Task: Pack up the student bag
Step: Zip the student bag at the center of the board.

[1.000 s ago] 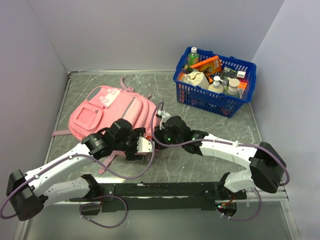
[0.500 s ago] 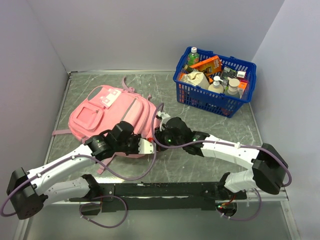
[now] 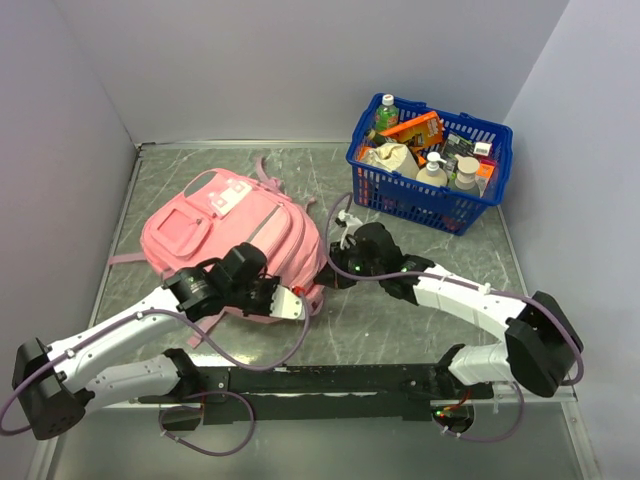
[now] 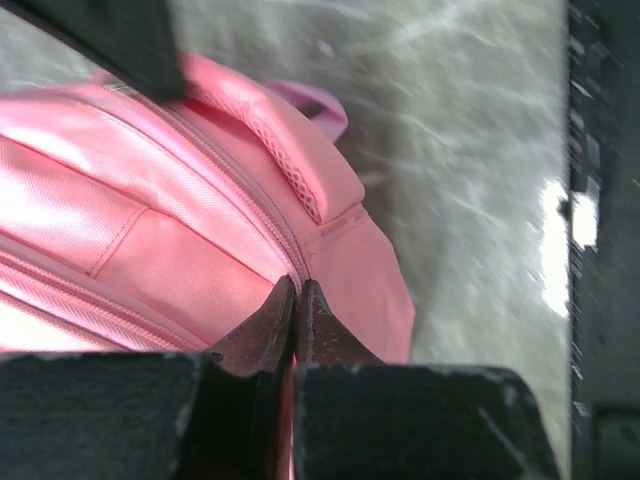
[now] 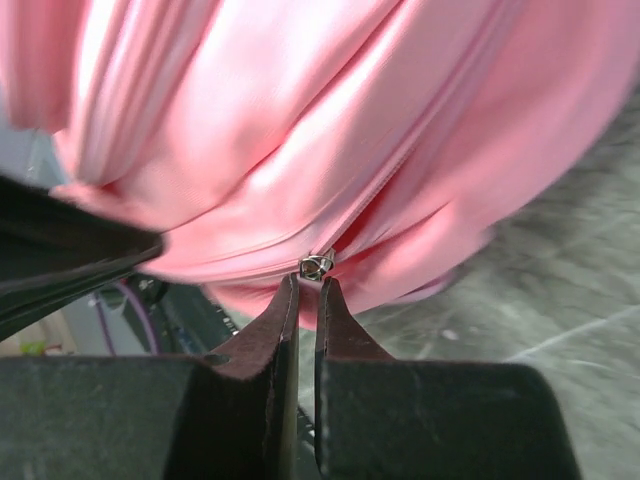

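Note:
The student bag (image 3: 235, 228) is a pink backpack lying on the table left of centre. My left gripper (image 3: 291, 303) is at its near edge and is shut, pinching the pink fabric (image 4: 150, 210) right beside a zipper seam (image 4: 240, 205); its tips (image 4: 297, 290) press together. On the bag's right side, my right gripper (image 3: 340, 264) is shut with the small metal zipper pull (image 5: 316, 266) at its tips (image 5: 307, 284). The bag's fabric (image 5: 300, 120) bulges and hangs taut above those fingers.
A blue plastic basket (image 3: 420, 205) full of bottles and packets stands at the back right. Grey walls close in the table on the left, back and right. Pink straps (image 3: 262, 170) trail behind the bag. A black rail (image 3: 320, 378) runs along the near edge.
The left gripper has closed on the bag's near edge. The right gripper has moved right and away with the zipper pull. The bag has shifted right and bunched up between the two.

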`<action>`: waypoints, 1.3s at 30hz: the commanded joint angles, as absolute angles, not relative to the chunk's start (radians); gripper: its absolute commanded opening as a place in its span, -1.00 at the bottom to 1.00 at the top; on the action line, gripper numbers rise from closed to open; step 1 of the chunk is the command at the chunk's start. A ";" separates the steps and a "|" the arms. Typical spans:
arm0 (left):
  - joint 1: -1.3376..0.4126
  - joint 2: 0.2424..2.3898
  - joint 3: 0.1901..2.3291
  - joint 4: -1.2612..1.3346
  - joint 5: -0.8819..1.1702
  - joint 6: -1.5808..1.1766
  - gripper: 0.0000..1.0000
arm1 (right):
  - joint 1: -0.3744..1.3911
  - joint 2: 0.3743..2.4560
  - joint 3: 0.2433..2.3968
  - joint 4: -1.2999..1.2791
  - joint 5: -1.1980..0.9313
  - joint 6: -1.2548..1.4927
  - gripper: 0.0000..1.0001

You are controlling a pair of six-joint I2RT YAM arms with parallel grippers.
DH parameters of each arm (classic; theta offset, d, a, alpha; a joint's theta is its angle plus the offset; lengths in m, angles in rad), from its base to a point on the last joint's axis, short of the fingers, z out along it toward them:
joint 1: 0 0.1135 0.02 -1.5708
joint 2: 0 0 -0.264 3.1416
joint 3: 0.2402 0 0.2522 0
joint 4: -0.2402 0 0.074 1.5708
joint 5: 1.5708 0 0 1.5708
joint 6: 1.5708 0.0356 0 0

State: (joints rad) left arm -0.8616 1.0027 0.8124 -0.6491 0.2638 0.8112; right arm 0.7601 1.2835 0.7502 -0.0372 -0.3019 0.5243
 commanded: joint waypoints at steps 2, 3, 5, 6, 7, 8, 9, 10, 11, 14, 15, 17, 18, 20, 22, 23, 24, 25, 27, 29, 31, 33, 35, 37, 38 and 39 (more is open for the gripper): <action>-0.853 0.969 0.906 -1.024 0.325 0.915 -0.98 | 0.670 1.351 0.802 -0.124 -0.230 0.442 -1.00; -0.854 0.969 0.914 -1.057 0.325 0.931 -0.98 | 0.666 1.361 0.827 -0.127 -0.227 0.419 -1.00; -0.854 0.956 0.933 -1.150 0.314 0.966 -0.98 | 0.660 1.393 0.856 -0.129 -0.218 0.397 -1.00; -0.853 0.948 0.937 -1.181 0.308 0.972 -0.98 | 0.657 1.405 0.885 -0.135 -0.215 0.382 -1.00; -0.853 0.939 0.942 -1.204 0.298 0.977 -0.99 | 0.655 1.431 0.902 -0.138 -0.210 0.376 -1.00; -0.854 0.914 0.943 -1.239 0.292 0.973 -0.98 | 0.647 1.446 0.917 -0.140 -0.201 0.371 -1.00; -0.854 0.902 0.942 -1.255 0.285 0.971 -0.99 | 0.643 1.462 0.943 -0.130 -0.199 0.364 -1.00; -0.854 0.887 0.940 -1.268 0.278 0.963 -0.98 | 0.637 1.497 0.959 -0.127 -0.196 0.361 -1.00; -0.854 0.856 0.933 -1.299 0.264 0.960 -0.99 | 0.632 1.515 0.975 -0.123 -0.181 0.357 -1.00; -0.853 0.786 0.914 -1.351 0.232 0.939 -0.98 | 0.594 1.586 1.046 -0.109 -0.158 0.360 -1.00; -0.853 0.767 0.910 -1.368 0.221 0.936 -0.98 | 0.571 1.598 1.074 -0.100 -0.161 0.368 -1.00; -0.853 0.704 0.891 -1.376 0.175 0.895 -0.99 | 0.558 1.631 1.100 -0.087 -0.169 0.370 -1.00; -0.853 0.680 0.894 -1.379 0.161 0.882 -0.99 | 0.555 1.640 1.127 -0.089 -0.157 0.361 -1.00; -0.853 0.609 0.902 -1.378 0.131 0.867 -0.99 | 0.555 1.660 1.158 -0.104 -0.132 0.357 -1.00; -0.853 0.585 0.904 -1.370 0.118 0.838 -0.98 | 0.555 1.657 1.158 -0.104 -0.063 0.362 -1.00; -0.851 0.587 0.900 -1.358 0.086 0.816 -0.98 | 0.555 1.646 1.137 -0.097 -0.048 0.373 -1.00; -0.851 0.597 0.899 -1.304 0.060 0.745 -0.96 | 0.555 1.614 1.118 -0.083 -0.026 0.379 -1.00; -0.853 0.615 0.893 -1.272 0.019 0.708 -0.98 | 0.555 1.596 1.097 -0.072 -0.014 0.386 -1.00; -0.853 0.633 0.871 -1.232 -0.073 0.674 -0.98 | 0.558 1.521 1.011 -0.043 -0.003 0.417 -1.00; -0.851 0.640 0.861 -1.235 -0.080 0.679 -0.98 | 0.560 1.464 0.919 -0.020 0.038 0.437 -1.00; -0.851 0.598 0.871 -1.270 -0.052 0.706 -0.98 | 0.563 1.389 0.862 -0.015 0.046 0.448 -1.00; -0.853 0.534 0.865 -1.284 -0.096 0.732 -0.98 | 0.571 1.311 0.783 -0.015 0.045 0.468 -1.00; -0.851 0.494 0.858 -1.324 -0.145 0.758 -0.98 | 0.590 1.258 0.695 -0.005 0.023 0.483 -1.00; -0.851 0.443 0.848 -1.298 -0.236 0.744 -0.98 | 0.617 1.192 0.626 -0.009 0.031 0.497 -1.00; -0.853 0.434 0.850 -1.289 -0.250 0.726 -0.98 | 0.642 1.157 0.605 -0.008 0.032 0.500 -1.00; -0.853 0.428 0.848 -1.275 -0.268 0.710 -0.98 | 0.661 1.141 0.588 -0.017 0.040 0.506 -1.00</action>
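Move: The right hand already pinches the main zip's pull on the student bag's right side; the far end of the still-open zip is about 10 cm ahead of it and 2 cm left. The left hand already grips the closed seam, with the pull roughly 7 cm to its right and 3 cm ahead, a strap loop some 7 cm right and lower, and the bag's middle about 14 cm left and 11 cm ahead. The blue basket stands some 25 cm ahead and 23 cm right of the right hand. Both hands keep their pinch while the left hauls the seam about 12 cm to the left, first also drawing it back some 5 cm and then lifting about 4 cm, its wrist ending turned slightly counter-clockwise. The right carries the zip pull some 10 cm forward along the bag's right side, sinking slightly, then turns back about 6 cm and draws right about 5 cm, its wrist turning some 10 degrees clockwise. ##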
